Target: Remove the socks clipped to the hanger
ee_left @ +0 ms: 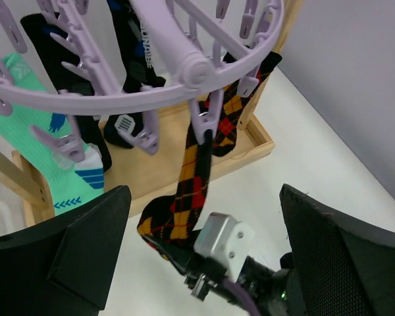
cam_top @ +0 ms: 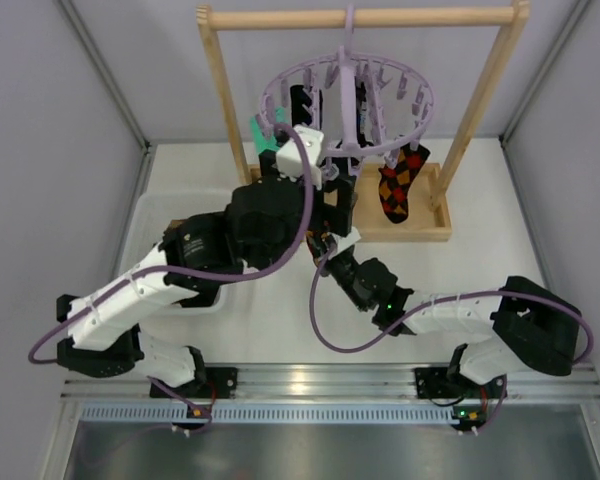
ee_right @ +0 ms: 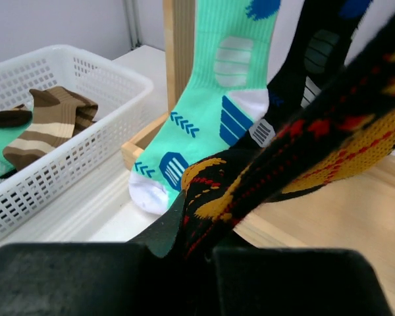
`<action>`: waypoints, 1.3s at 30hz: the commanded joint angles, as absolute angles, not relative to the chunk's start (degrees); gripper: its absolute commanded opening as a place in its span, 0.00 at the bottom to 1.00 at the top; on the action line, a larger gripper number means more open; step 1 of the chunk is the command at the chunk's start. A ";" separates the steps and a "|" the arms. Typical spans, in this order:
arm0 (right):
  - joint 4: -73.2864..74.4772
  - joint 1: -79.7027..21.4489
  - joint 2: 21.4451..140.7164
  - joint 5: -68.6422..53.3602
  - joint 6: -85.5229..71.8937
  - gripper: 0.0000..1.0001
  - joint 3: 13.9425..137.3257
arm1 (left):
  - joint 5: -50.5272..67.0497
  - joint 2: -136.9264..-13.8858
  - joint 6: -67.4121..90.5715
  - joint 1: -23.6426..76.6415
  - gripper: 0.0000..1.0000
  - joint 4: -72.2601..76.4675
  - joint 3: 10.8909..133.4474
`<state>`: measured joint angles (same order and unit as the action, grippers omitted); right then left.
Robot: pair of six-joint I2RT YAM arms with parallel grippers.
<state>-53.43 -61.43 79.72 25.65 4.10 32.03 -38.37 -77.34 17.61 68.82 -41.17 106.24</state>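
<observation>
The lavender hanger point(cam_top: 345, 95) hangs from the wooden rack, its ring point(ee_left: 151, 92) filling the top of the left wrist view. One argyle sock point(ee_left: 187, 191) is still clipped to the hanger at its top. My right gripper point(ee_right: 207, 247) is shut on that sock's lower end and shows below the left arm point(cam_top: 325, 242). A second argyle sock point(cam_top: 400, 180) hangs beside it. A teal-and-white sock point(ee_right: 210, 99) and black socks point(ee_left: 135, 52) also hang from clips. My left gripper point(ee_left: 203, 197) stands wide open just under the ring, holding nothing; its fingers point(ee_left: 79, 243) flank the stretched sock.
A white basket point(ee_right: 66, 164) at the left holds a brown striped sock point(ee_right: 49, 125) and a teal one. The wooden rack's post point(cam_top: 220, 100) and base tray point(cam_top: 420, 228) stand at the back. Grey walls close in on both sides.
</observation>
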 commanded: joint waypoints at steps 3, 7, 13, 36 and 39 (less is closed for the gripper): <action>-53.35 -66.52 82.08 36.11 7.82 0.00 37.96 | -53.59 -84.35 10.65 71.81 0.99 -39.90 114.07; -53.96 -68.46 83.76 39.02 8.53 0.00 39.64 | -55.54 -89.73 9.32 71.28 0.98 -39.90 118.47; -55.28 -69.61 83.85 38.76 8.44 0.00 39.55 | -51.51 -92.64 11.51 67.42 0.98 -39.73 119.01; -56.07 -70.14 82.44 31.73 7.56 0.00 37.97 | -36.56 -93.43 16.70 60.12 0.67 -36.56 115.31; -55.38 -70.22 82.88 32.25 7.65 0.00 38.41 | -35.86 -93.16 17.40 60.20 0.66 -36.56 114.70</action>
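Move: Some 9 cm ahead of the left hand, 4 cm to its right and 4 cm lower is the clip holding the stretched checkered sock. The other checkered sock hangs about 14 cm ahead, 13 cm right and 10 cm below the left hand; the green sock about 11 cm ahead, 13 cm left and 10 cm below. From the right hand, already gripping the toe, the clip is roughly 5 cm ahead, 9 cm right and 14 cm up. Reaching about 8 cm forward, then easing down and a little right (some 4 cm each), the left hand brings its fingers around the clip, with a slight roll that partly reverses, and narrows them from wide open to about two thirds. The right hand keeps its shut grip on the toe and draws the sock about 3 cm left and slightly back, away from the clip. ##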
